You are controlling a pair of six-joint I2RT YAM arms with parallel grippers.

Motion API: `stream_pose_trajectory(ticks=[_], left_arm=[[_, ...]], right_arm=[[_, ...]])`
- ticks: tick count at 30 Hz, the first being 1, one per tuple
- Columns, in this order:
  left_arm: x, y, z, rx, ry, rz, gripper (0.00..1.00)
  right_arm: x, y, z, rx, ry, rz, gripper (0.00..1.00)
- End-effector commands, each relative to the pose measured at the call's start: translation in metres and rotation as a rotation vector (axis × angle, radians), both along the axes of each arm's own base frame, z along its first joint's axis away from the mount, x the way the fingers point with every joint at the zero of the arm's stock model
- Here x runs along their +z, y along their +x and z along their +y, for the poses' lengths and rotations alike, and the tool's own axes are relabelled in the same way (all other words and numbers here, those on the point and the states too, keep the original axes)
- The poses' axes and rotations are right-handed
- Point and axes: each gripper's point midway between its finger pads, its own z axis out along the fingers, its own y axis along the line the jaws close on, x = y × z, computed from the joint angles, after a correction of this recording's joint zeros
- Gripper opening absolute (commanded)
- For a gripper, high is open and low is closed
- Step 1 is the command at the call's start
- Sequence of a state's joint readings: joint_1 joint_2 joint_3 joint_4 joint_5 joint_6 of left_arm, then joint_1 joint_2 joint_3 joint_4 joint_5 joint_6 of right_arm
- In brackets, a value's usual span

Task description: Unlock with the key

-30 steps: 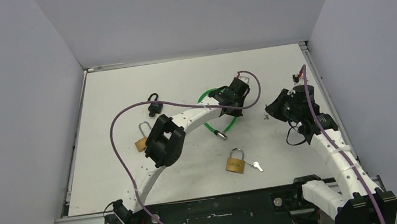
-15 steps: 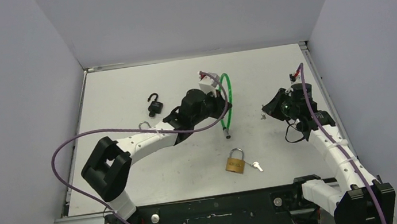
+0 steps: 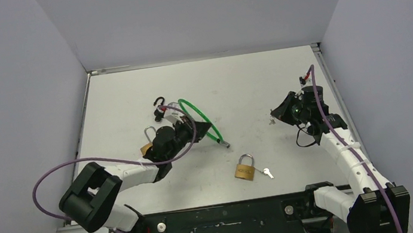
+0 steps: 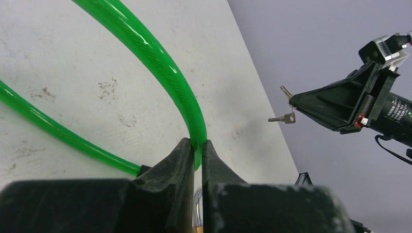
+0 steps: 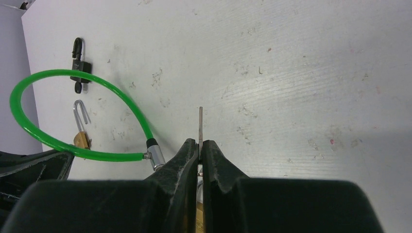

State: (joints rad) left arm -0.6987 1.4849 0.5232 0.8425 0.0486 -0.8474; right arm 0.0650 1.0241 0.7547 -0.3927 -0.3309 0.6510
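Note:
My left gripper [image 3: 180, 114] is shut on a green cable lock [image 3: 202, 119], holding its loop over the table left of centre. In the left wrist view the fingertips [image 4: 196, 145] pinch the green cable [image 4: 160, 58]. My right gripper [image 3: 279, 113] is at the right, shut on a small silver key [image 3: 274, 121]. In the right wrist view the key blade [image 5: 200, 125] sticks out from the closed tips [image 5: 199, 144]. The cable [image 5: 43, 141] and its metal end [image 5: 156, 158] lie to the left, apart from the key.
A shut brass padlock [image 3: 246, 168] with a key [image 3: 267, 173] beside it lies near the front centre. A black padlock [image 3: 159, 107] and a brass padlock with an open shackle [image 3: 148, 141] lie at the left. Grey walls enclose the table.
My left arm has swung left and back toward the near left, carrying the green cable lock with it. My right gripper has hardly moved and still holds the key.

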Motion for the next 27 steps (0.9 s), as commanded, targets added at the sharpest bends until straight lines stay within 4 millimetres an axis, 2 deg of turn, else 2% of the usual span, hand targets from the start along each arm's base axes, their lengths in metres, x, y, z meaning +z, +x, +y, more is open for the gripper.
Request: stream_pose_trajectory(ticks=[1,6,13,20,25,27], left_arm=[[0.021,-0.004,0.018,0.069,-0.099,-0.001,0.00],[0.015,-0.015,0.035,0.104,-0.103,0.032,0.00],[-0.017,-0.039,0.061,0.153,-0.050,0.147,0.00],[-0.032,-0.061,0.077,0.147,-0.041,0.191,0.27],[-0.041,-0.066,0.088,0.171,-0.014,0.196,0.37],[-0.047,-0.069,0.090,0.171,0.009,0.206,0.45]], right_arm=[[0.027,0.016,0.005,0.007,0.026,-0.090,0.00],[0.026,0.015,0.006,0.011,0.027,-0.088,0.00],[0.025,0.015,0.008,0.016,0.032,-0.086,0.00],[0.021,0.013,0.014,0.035,0.050,-0.085,0.00],[0.020,0.013,0.018,0.048,0.056,-0.084,0.00],[0.019,0.013,0.019,0.051,0.057,-0.083,0.00]])
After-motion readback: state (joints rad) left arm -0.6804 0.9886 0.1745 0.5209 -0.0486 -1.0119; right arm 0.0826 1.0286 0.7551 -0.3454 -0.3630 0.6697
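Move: My left hand holds the green cable lock up; the bare table I take it to is about 8 cm back, 9 cm to the left and 14 cm below. The open brass padlock lies 24 cm left and 3 cm ahead of the hand, the black padlock 18 cm left and 16 cm ahead, the closed brass padlock 11 cm right and 13 cm back. From my right hand, keeping the key, that patch is some 31 cm left, 8 cm back and 15 cm down. Still pinching the green cable, I swing my left hand left and back, level at first and then sinking about 5 cm, towards the bare table short of the open padlocks. The fingers tip down some 15 degrees with a slight counter-clockwise turn, and late in the descent they spread to over a third open, letting go of their pinch on the cable. ##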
